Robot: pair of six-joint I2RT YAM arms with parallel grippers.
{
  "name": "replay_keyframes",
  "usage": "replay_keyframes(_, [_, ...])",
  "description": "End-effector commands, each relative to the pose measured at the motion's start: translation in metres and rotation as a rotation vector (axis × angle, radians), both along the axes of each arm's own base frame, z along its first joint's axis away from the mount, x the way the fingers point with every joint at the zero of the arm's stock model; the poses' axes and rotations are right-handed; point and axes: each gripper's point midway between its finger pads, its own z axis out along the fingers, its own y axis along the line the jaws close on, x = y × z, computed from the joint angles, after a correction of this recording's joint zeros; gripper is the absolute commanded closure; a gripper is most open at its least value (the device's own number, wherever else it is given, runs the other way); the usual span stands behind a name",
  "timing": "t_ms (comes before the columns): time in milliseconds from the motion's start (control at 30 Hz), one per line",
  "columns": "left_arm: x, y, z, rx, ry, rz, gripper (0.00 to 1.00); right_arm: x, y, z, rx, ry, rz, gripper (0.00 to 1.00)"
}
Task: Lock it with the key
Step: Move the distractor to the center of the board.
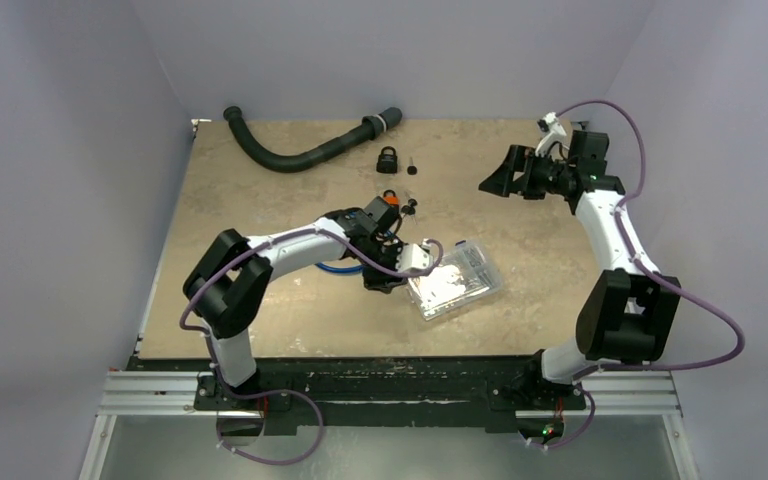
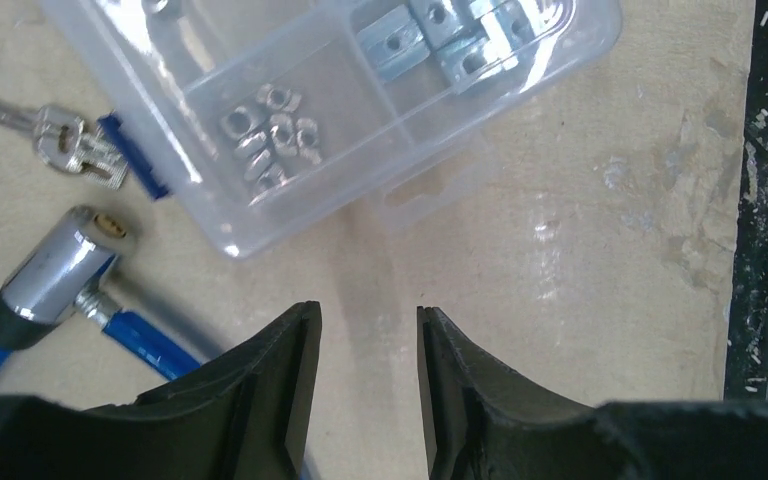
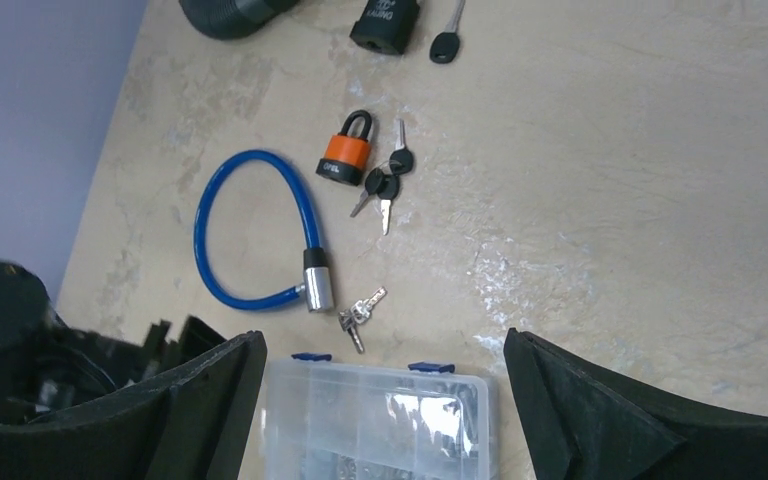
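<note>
A blue cable lock with a silver cylinder lies on the table, with a small bunch of silver keys beside the cylinder. In the left wrist view the cylinder is at the left and the keys lie above it. My left gripper is open and empty. It hovers low over bare table just in front of the cylinder, and in the top view the arm hides most of the lock. My right gripper is wide open and empty, held high at the far right.
A clear parts box with blue latches lies just ahead of my left gripper. An orange padlock with black-headed keys, a black padlock with a key, and a black hose lie farther back.
</note>
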Motion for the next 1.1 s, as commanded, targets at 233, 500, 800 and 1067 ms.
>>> replay_keyframes(233, [0.001, -0.07, -0.01, -0.02, -0.146, -0.048, 0.56, 0.004, -0.047, 0.064, 0.158, -0.078, -0.156, 0.01])
replay_keyframes(500, [0.006, -0.165, 0.005, -0.169, -0.222, -0.069, 0.51, -0.006, -0.061, 0.088, 0.157, -0.152, -0.192, 0.01])
replay_keyframes(800, [0.014, -0.266, 0.053, -0.485, -0.23, -0.027, 0.35, -0.009, -0.081, 0.103, 0.148, -0.188, -0.23, 0.01])
replay_keyframes(1067, [0.011, -0.256, 0.08, -0.514, -0.159, -0.027, 0.26, -0.004, -0.087, 0.099, 0.116, -0.197, -0.234, 0.01])
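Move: To the left hand's right, about 12 cm off and 1 cm farther out, lies the middle of the clear parts box, some 4 cm lower; its near short end faces the fingers. The blue cable lock's barrel is roughly 9 cm ahead and 1 cm right of this hand, the silver keys 9 cm ahead and 6 cm right. From the right hand, the box lies about 13 cm back, 8 cm left and 19 cm below. Dipping about 3 cm while easing right and a little back, the left hand levels off low at the parts box's left end, then sweeps right, about 26 cm in all, shoving the box ahead of the fingers. Towards the end it rises some 6 cm clear, fingers opening wider and swinging up to point more to the right. The open right hand withdraws right and up, around 8 cm each way, turning clockwise. ##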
